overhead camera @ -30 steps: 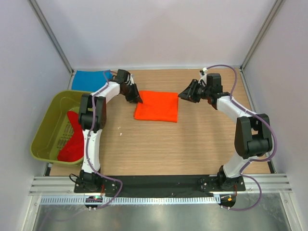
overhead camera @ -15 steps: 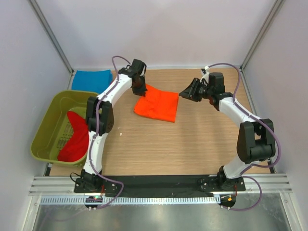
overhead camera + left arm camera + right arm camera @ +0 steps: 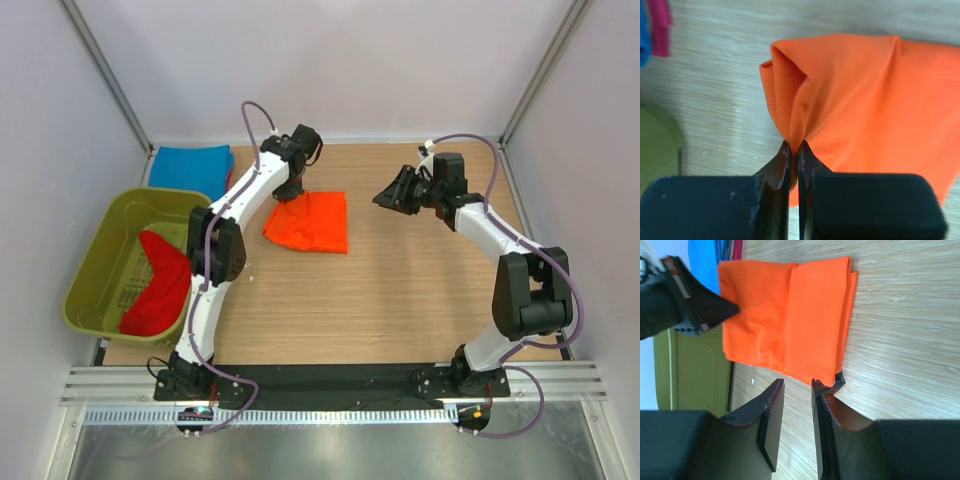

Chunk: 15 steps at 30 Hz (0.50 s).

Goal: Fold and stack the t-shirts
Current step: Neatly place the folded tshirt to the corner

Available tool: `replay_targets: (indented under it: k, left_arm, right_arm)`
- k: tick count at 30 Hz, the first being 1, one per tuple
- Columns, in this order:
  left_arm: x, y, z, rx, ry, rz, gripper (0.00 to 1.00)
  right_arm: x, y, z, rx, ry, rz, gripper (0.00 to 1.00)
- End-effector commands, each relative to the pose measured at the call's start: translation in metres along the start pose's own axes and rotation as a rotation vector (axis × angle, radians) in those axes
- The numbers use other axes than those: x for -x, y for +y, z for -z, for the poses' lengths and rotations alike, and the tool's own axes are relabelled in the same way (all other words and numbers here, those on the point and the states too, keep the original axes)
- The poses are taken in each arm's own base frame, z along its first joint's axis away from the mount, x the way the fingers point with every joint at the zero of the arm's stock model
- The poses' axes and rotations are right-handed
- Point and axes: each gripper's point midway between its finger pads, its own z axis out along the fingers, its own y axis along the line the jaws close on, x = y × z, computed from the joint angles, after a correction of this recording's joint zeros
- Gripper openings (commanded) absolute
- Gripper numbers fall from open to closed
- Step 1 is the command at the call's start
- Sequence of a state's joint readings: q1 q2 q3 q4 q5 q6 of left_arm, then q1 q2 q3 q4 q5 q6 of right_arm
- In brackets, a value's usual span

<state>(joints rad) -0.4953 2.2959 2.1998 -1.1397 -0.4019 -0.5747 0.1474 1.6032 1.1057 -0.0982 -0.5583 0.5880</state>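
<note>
The bright orange t-shirt (image 3: 310, 224) lies folded on the table's back middle. My left gripper (image 3: 291, 193) is shut on its back left corner, and the cloth (image 3: 860, 90) rises in a pinched ridge into the closed tips (image 3: 794, 148). A short way to the shirt's right, my right gripper (image 3: 386, 198) stands open with nothing between its fingers (image 3: 774, 410); the orange t-shirt (image 3: 785, 315) lies just beyond them. A blue t-shirt (image 3: 190, 164) lies folded at the back left. A red t-shirt (image 3: 160, 286) lies in the tub.
The olive-green tub (image 3: 88, 268) stands at the left edge. White walls and metal posts close in the back and sides. Bare wood (image 3: 360, 300) stretches in front of the orange shirt. A strip of pink cloth (image 3: 660, 25) shows beside the blue one.
The left gripper has shut on the orange shirt's corner and lifted it; the shirt has slid a little to the left. The right arm has hardly moved.
</note>
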Motion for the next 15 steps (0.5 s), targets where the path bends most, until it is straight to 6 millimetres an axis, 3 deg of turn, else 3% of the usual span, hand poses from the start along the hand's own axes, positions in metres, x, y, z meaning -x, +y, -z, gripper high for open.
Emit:
replay_targets:
  k: [1,6,9,13,15]
  left_arm:
    - [0.019,0.019,0.016,0.101,-0.074,-0.008,0.00]
    - [0.037,0.015,0.011,0.055,-0.119,-0.079,0.00]
    - [0.057,0.027,0.005,0.033,-0.146,-0.089,0.00]
    - [0.083,0.082,0.001,0.080,-0.142,-0.083,0.00]
    - [0.094,0.101,0.009,0.097,-0.163,-0.089,0.00]
  right_arm:
    - [0.014,0.010,0.008,0.014,-0.051,0.047,0.35]
    - [0.013,0.008,0.008,0.006,-0.046,0.046,0.35]
    - [0.014,0.009,0.010,0.002,-0.056,0.051,0.36]
    - [0.015,0.009,0.010,0.005,-0.065,0.048,0.36]
    - [0.015,0.009,0.009,0.009,-0.066,0.047,0.36]
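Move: The left hand, already pinching the far left edge of the folded orange t-shirt, has the blue stack in the far left corner some 21 cm to its left, about 8 cm farther out and 7 cm below. The orange t-shirt's middle is roughly 6 cm to the hand's right, 4 cm back and 6 cm below, and the green bin about 33 cm left and 15 cm back. From the idle right hand the blue stack is some 44 cm left, 13 cm ahead and 13 cm below. Keeping its shut pinch on the orange t-shirt's edge, the left hand first lifts about 2 cm, then carries the shirt left and forward towards the blue stack, gathering speed to cover about 6 cm left and 4.5 cm forward, with the wrist rolling only some 5 degrees. ##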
